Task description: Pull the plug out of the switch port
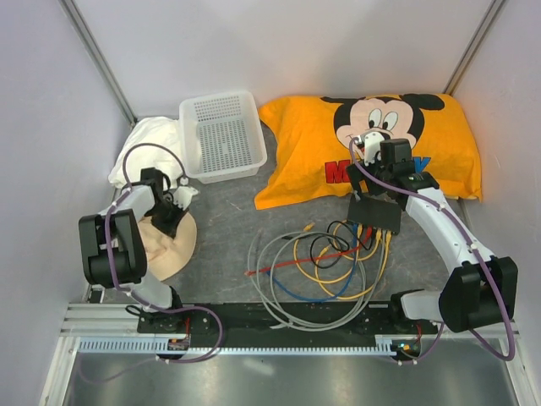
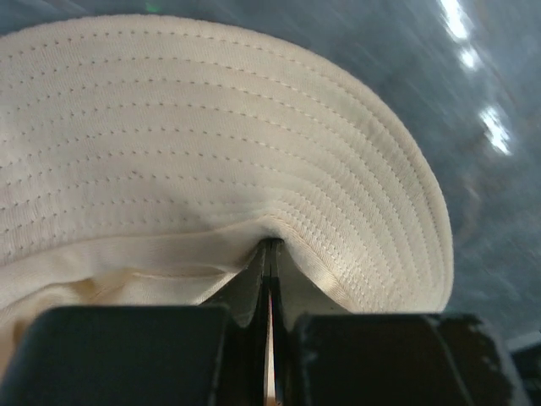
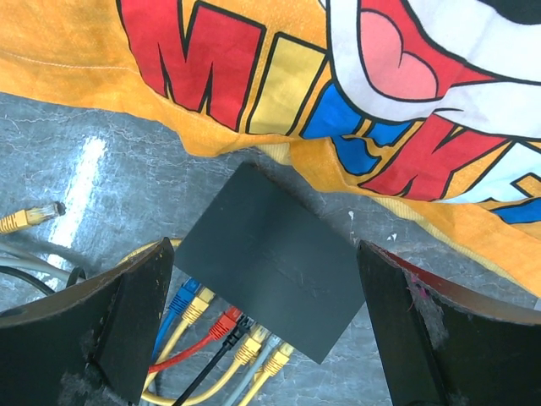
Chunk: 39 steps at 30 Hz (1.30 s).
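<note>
The switch is a flat black box (image 1: 377,212) (image 3: 270,258) lying just in front of the orange pillow. Its near edge holds a row of plugs: blue (image 3: 182,300), yellow (image 3: 199,306), red (image 3: 222,321), black (image 3: 240,326), and more yellow and grey ones (image 3: 264,345). Which port the task means I cannot tell. My right gripper (image 1: 378,190) (image 3: 264,247) hangs open above the box, a finger on each side, touching nothing. My left gripper (image 1: 170,222) (image 2: 270,249) is far off at the left, shut on the brim of a cream hat (image 1: 169,247) (image 2: 211,144).
Coiled cables (image 1: 321,271) in grey, yellow, blue, red and black lie in front of the switch. One loose yellow plug (image 1: 308,227) (image 3: 34,216) rests on the table. A white basket (image 1: 221,135), a Mickey pillow (image 1: 296,161) and a white cloth (image 1: 152,144) line the back.
</note>
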Available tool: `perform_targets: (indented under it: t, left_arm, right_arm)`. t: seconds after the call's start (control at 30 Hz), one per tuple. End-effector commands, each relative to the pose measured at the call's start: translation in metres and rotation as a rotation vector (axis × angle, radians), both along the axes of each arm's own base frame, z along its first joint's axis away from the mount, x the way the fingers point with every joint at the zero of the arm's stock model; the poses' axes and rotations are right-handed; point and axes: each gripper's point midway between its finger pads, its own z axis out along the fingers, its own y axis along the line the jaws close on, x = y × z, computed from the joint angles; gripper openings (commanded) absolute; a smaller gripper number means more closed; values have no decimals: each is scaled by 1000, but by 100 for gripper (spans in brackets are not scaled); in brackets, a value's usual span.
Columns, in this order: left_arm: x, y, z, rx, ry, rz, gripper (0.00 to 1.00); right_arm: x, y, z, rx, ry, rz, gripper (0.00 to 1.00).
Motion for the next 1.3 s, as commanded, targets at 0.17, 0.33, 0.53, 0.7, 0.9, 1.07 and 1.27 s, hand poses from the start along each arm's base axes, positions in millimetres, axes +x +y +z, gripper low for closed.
perform_targets:
  t: [0.17, 0.33, 0.53, 0.7, 0.9, 1.07, 1.27]
  left_arm:
    - [117, -36, 138, -17, -601, 161, 14]
    - [72, -141, 191, -263, -627, -62, 47]
    - [-16, -231, 173, -635, -451, -425, 70]
    - [-52, -242, 120, -609, -331, -541, 72]
    - [-72, -257, 100, -634, -267, -593, 72]
    - [-73, -261, 100, -638, -252, -588, 72]
    - [-66, -265, 114, -633, -281, -595, 72]
  right_arm:
    - [2, -16, 8, -76, -40, -34, 98]
    - [-15, -47, -16, -280, 21, -13, 98]
    - [-49, -68, -66, -478, 193, 201, 98]
    - [-53, -71, -79, -497, 244, 222, 98]
    - [-41, -66, -88, -478, 275, 254, 98]
    - [-23, -56, -96, -463, 295, 351, 98]
    - [-8, -58, -106, -504, 353, 455, 98]
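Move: About 28 cm right and 9 cm back of the left hand lies the left edge of the cable coil; the hat's middle is 5 cm left and 2 cm back, and the plug row some 70 cm right and 2 cm farther out. For the right hand, that plug row lies 6 cm back, 6 cm right and 15 cm below, the switch body 1 cm back and 6 cm right, and the loose yellow plug 6 cm back and 16 cm left. Pushing forward on the hat with shut fingertips already on its crown seam, the left hand goes some 10 cm while lifting clear, then swings high to the right and back, opening wide, and sinks beside the cable coil. The wide-open right hand sinks about 11 cm, shifting right and back towards the plug row, its wrist rolling and its fingers tipping steeper. ##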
